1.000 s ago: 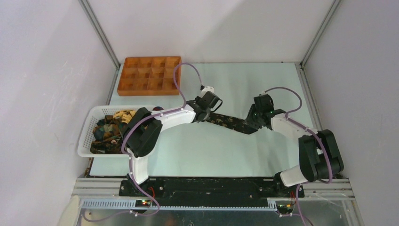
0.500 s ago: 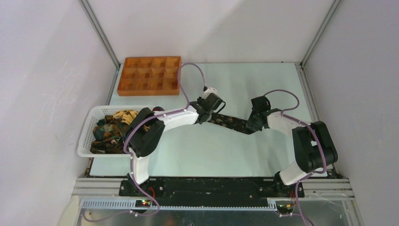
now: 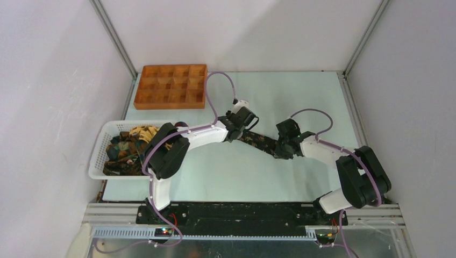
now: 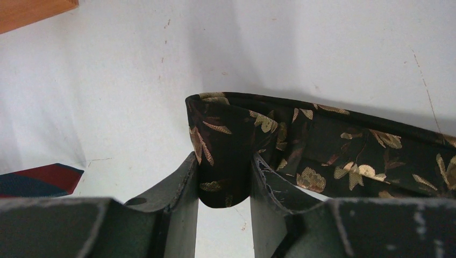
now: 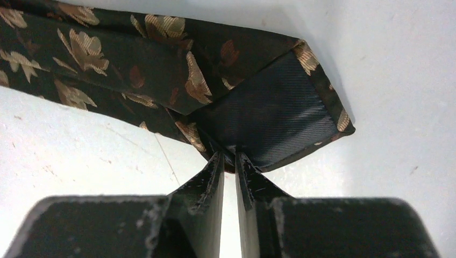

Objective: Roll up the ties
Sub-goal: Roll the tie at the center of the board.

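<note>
One dark tie with a gold leaf print lies slanted across the middle of the table, stretched between both grippers. My left gripper is shut on its upper-left end. In the left wrist view that end is a folded loop of tie pinched in the left gripper. My right gripper is shut on the lower-right end. The right wrist view shows this tie folded over, its plain dark lining up, with the right gripper nipping the fold's edge. More ties are heaped in the basket.
A white mesh basket stands at the table's left edge. An orange compartment tray sits at the back left. A red and blue striped cloth lies left of the left gripper. Grey walls enclose the table on three sides.
The right gripper has moved toward the front of the table and narrowed onto the tie's end, folding it over. The tie's visible stretch is shorter. The left gripper has barely moved.
</note>
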Motion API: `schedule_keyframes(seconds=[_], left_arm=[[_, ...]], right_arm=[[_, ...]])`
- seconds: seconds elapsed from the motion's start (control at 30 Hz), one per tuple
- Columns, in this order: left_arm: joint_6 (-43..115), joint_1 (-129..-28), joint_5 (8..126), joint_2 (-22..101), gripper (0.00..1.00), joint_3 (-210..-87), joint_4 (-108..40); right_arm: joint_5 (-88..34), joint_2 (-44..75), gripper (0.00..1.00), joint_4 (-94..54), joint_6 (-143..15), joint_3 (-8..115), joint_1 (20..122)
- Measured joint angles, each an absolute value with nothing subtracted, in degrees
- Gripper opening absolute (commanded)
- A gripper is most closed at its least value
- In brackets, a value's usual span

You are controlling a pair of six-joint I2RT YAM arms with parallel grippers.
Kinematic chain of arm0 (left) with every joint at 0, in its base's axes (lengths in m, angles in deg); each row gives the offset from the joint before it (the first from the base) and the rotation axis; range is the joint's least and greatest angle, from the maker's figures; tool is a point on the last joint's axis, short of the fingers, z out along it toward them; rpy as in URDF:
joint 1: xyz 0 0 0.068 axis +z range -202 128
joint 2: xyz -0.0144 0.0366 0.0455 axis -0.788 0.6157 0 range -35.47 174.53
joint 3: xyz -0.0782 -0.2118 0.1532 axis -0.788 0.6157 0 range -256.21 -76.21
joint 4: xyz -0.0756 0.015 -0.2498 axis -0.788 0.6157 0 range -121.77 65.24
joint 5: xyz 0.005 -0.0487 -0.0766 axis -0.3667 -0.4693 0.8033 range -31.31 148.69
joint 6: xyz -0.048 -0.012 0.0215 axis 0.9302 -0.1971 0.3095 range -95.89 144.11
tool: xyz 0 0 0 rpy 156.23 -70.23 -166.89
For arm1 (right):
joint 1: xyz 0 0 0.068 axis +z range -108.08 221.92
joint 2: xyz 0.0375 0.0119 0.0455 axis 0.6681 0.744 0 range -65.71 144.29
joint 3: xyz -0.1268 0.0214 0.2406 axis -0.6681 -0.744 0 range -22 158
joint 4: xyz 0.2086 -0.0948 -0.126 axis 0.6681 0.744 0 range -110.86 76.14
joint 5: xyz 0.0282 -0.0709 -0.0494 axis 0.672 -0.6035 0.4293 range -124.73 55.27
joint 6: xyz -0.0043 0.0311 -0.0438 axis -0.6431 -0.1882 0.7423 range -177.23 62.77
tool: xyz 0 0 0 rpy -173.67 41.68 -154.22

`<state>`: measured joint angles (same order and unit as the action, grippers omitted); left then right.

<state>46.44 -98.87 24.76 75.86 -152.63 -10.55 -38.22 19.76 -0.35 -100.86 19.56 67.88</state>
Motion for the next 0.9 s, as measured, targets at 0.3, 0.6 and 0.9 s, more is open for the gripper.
schedule_keyframes(seconds=[0.3,0.6,0.9], left_arm=[[44.7,-100.0,22.2,77.4,0.36,-154.4,-9.6],[40.3,-102.9,14.6,80.8,0.34,-156.6,-9.0],[36.5,-105.3,10.3,82.4,0.34,-156.8,-9.1]], right_arm=[[-36.0,15.6,0.17,1.8,-102.5,17.6,69.8],[-34.7,6.3,0.18,2.4,-102.0,17.5,65.9],[-33.5,4.1,0.18,2.6,-101.2,17.5,61.9]])
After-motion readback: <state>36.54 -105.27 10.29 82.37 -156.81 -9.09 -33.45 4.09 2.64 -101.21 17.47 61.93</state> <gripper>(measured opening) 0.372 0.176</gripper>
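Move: The left fingers already pinch the tie's rolled end; its loose flap lies about 15 cm to their right, 6 cm back and 5 cm down. The wooden tray stands some 20 cm ahead and 23 cm left of them, the striped tie's tip 19 cm left and 2 cm ahead. From the shut right fingers, at the flap's near edge, the flap's middle is some 2 cm ahead and 2 cm right. Right fingers slide 2 cm back, lift 6 cm off the tie; left, still pinching, rolls left-side-up 20 degrees. ##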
